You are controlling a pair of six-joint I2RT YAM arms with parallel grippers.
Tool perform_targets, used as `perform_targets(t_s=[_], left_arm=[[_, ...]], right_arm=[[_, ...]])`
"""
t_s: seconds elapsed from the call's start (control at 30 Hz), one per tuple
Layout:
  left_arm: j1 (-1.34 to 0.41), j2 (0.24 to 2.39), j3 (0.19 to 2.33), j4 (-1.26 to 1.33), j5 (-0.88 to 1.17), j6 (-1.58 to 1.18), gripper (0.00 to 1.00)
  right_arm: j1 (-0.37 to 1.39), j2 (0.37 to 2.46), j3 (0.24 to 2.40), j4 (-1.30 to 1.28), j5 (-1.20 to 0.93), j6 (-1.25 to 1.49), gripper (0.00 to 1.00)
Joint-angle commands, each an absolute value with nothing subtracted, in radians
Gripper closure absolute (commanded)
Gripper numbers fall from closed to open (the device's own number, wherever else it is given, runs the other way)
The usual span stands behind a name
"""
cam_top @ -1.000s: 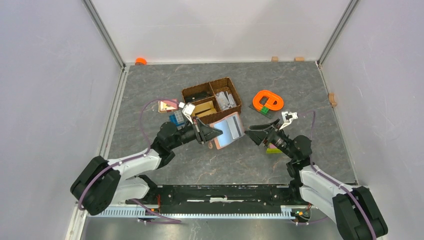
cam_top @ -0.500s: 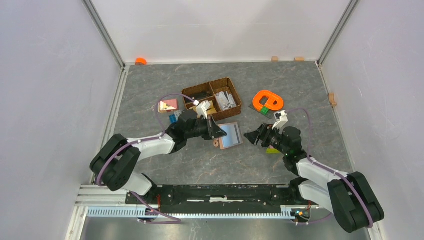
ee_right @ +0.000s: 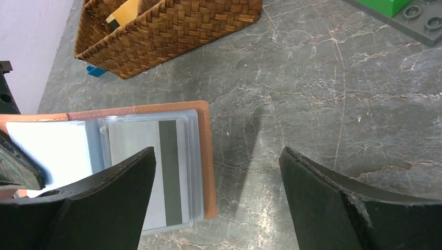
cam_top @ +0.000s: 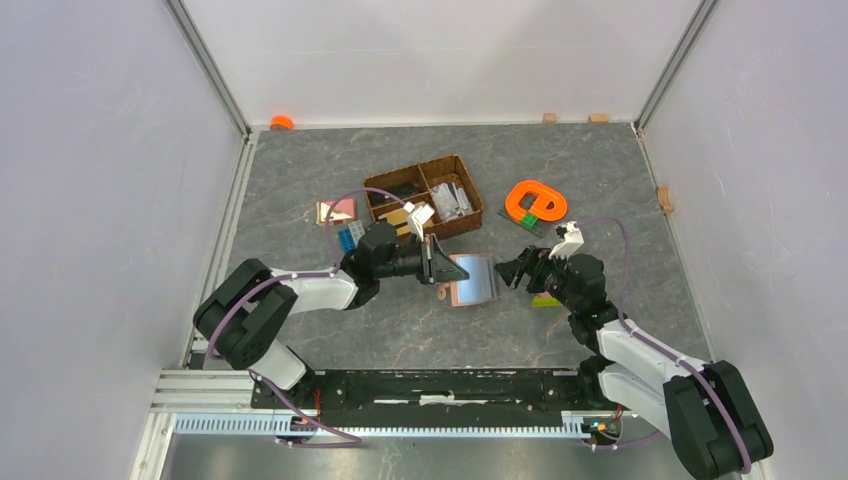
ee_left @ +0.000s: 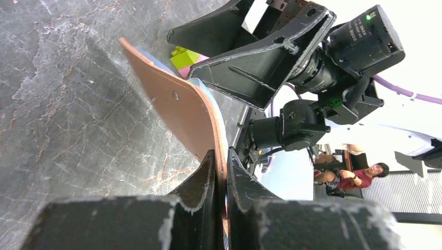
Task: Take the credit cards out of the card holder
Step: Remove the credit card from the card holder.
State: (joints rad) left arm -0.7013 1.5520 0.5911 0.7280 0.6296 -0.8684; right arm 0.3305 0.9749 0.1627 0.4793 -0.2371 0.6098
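The card holder lies open and low over the table's middle, its reddish-brown cover facing the left wrist camera. My left gripper is shut on its left edge, the leather pinched between both fingers. In the right wrist view the clear sleeves hold a grey credit card with a dark stripe and a white card. My right gripper stands wide open just right of the holder's edge, holding nothing.
A woven divided basket with loose items stands behind the holder. An orange ring-shaped piece on a grey plate is at the back right. A blue block and a pink-and-tan piece lie left. Yellow-green bricks sit under the right arm.
My left gripper has carried the card holder rightward and lower, towards the right gripper. The right gripper's jaws have spread wider and now sit close to the holder's right edge.
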Motion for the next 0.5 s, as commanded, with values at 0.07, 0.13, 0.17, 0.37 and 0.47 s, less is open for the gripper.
perform_targets(t_s=[0.07,0.13,0.17,0.37,0.47], left_arm=[[-0.704,1.542,0.683,0.436,0.498,-0.761,0.98],[-0.704,1.552,0.723,0.311,0.434,-0.72,0.98],[-0.704,1.561,0.742,0.252,0.403,-0.705,0.98],[-0.704,1.614,0.825,0.068,0.324,-0.639,0.98],[-0.704,1.608,0.836,0.022,0.282,-0.616,0.98]], right_arm=[[0.327,0.98,0.214,0.461,-0.207,0.583,0.06],[0.326,0.985,0.217,0.454,-0.2,0.582,0.06],[0.327,0.991,0.219,0.449,-0.199,0.581,0.05],[0.327,1.039,0.24,0.433,-0.221,0.573,0.05],[0.329,1.064,0.253,0.424,-0.235,0.568,0.06]])
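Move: The credit card in the holder's pocket is about 5 cm right of my left hand, 1 cm ahead and 5 cm down; the table spot for the holder is 3 cm ahead, 2 cm right, 10 cm down. From my right hand the card sits some 5 cm left, 1 cm back and 2 cm lower; the basket is 17 cm ahead and 18 cm left, the toy blocks 3 cm back and 7 cm right. With its grip kept on the edge of the card holder, my left hand carries it down about 6.5 cm towards the table, moving forward and a little left away from my right hand, while the fingers tip some 25 degrees further down and swing slightly counter-clockwise. My right hand waits beside it, fingers wide open and touching nothing, sinking only about 1 cm. ##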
